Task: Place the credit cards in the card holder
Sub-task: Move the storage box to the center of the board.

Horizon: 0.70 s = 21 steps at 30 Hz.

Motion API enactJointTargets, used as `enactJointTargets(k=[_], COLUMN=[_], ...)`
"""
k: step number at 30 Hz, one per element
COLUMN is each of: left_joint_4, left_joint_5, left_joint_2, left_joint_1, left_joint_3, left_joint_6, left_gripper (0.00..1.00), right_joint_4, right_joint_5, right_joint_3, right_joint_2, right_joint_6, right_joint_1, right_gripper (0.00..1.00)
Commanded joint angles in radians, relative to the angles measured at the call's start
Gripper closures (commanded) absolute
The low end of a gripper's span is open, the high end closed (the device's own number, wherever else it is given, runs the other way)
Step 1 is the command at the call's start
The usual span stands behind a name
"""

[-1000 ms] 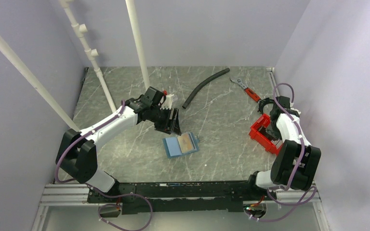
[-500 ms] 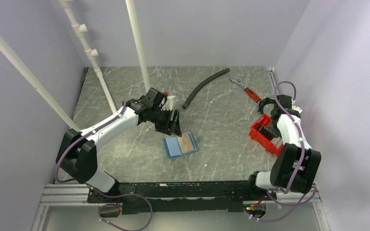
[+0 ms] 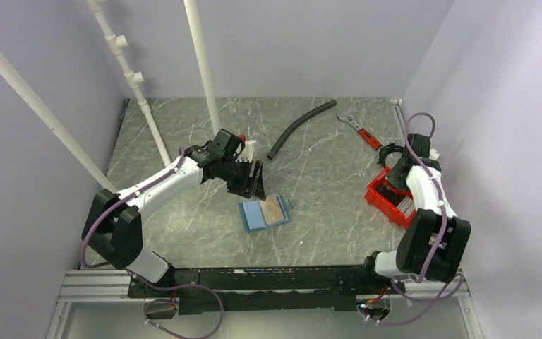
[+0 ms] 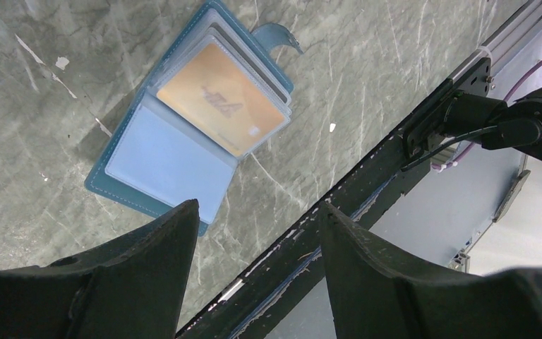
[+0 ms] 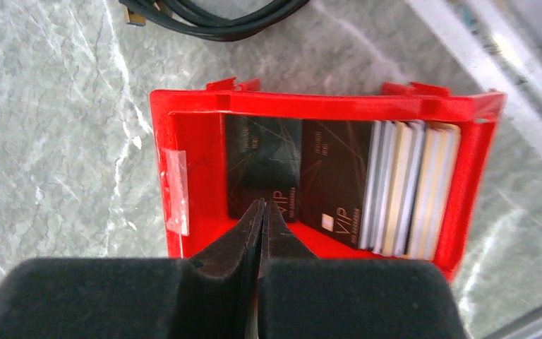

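Note:
The blue card holder (image 3: 256,216) lies open on the table with a tan-brown card (image 3: 276,207) in its right pocket. In the left wrist view the holder (image 4: 159,159) and the tan card (image 4: 222,95) lie just ahead of the fingers. My left gripper (image 3: 252,181) is open and empty, just behind the holder. My right gripper (image 3: 395,178) hangs over the red bin (image 3: 379,195). In the right wrist view its jaws (image 5: 262,205) are pressed together over a black VIP card (image 5: 262,155). A second black card (image 5: 339,176) and several pale cards (image 5: 409,187) stand in the bin (image 5: 197,113).
A black hose (image 3: 300,127) and a red-handled wrench (image 3: 360,131) lie at the back. White pipes (image 3: 201,63) stand at the back left. A small white and red object (image 3: 249,147) sits by the left wrist. A black cable (image 5: 212,14) lies behind the bin.
My right wrist has shifted slightly toward the back over the red bin. The left arm and the card holder have stayed put.

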Motion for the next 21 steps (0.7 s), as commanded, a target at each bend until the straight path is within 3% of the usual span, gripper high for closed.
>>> enactJointTargets(k=[1,12,21], left_joint_4=[0.021,0.019,0.013], left_joint_5=[0.002,-0.011,-0.024], left_joint_2=[-0.01,-0.007,-0.004], left_joint_1=[-0.003,-0.003,0.001], left_joint_3=[0.002,0.0,0.003], left_joint_6=[0.021,0.023,0.026], left_gripper=[0.32,0.32,0.32], right_joint_4=[0.111,0.324,0.391], right_joint_5=[-0.116,-0.235,-0.252], right_joint_3=[-0.024,-0.071,0.062], right_joint_2=[0.053,0.151,0.288], right_joint_6=[0.052,0.128,0.221], right_joint_1=[-0.001,0.043,0.088], right_gripper=[1.0,1.0,1.0])
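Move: The red storage box lies right under the shut right fingers, its middle some 7 cm below, about 2 cm back and 1 cm to the right. From that hand the black cable lies roughly 12 cm ahead and 2 cm right, the wrench some 22 cm ahead and 6 cm left, both about 9 cm down. For the left hand the box is about 39 cm to its right, 4 cm ahead and 11 cm below. Forward, down and left, the right hand dips its closed fingers into the storage box, going down and left at first, then mainly forward for some 6 cm in all as the sinking slows. The fingertips swing leftward by about 15 degrees and come against the inside of the taped far-left end, pushing the box along from within. ##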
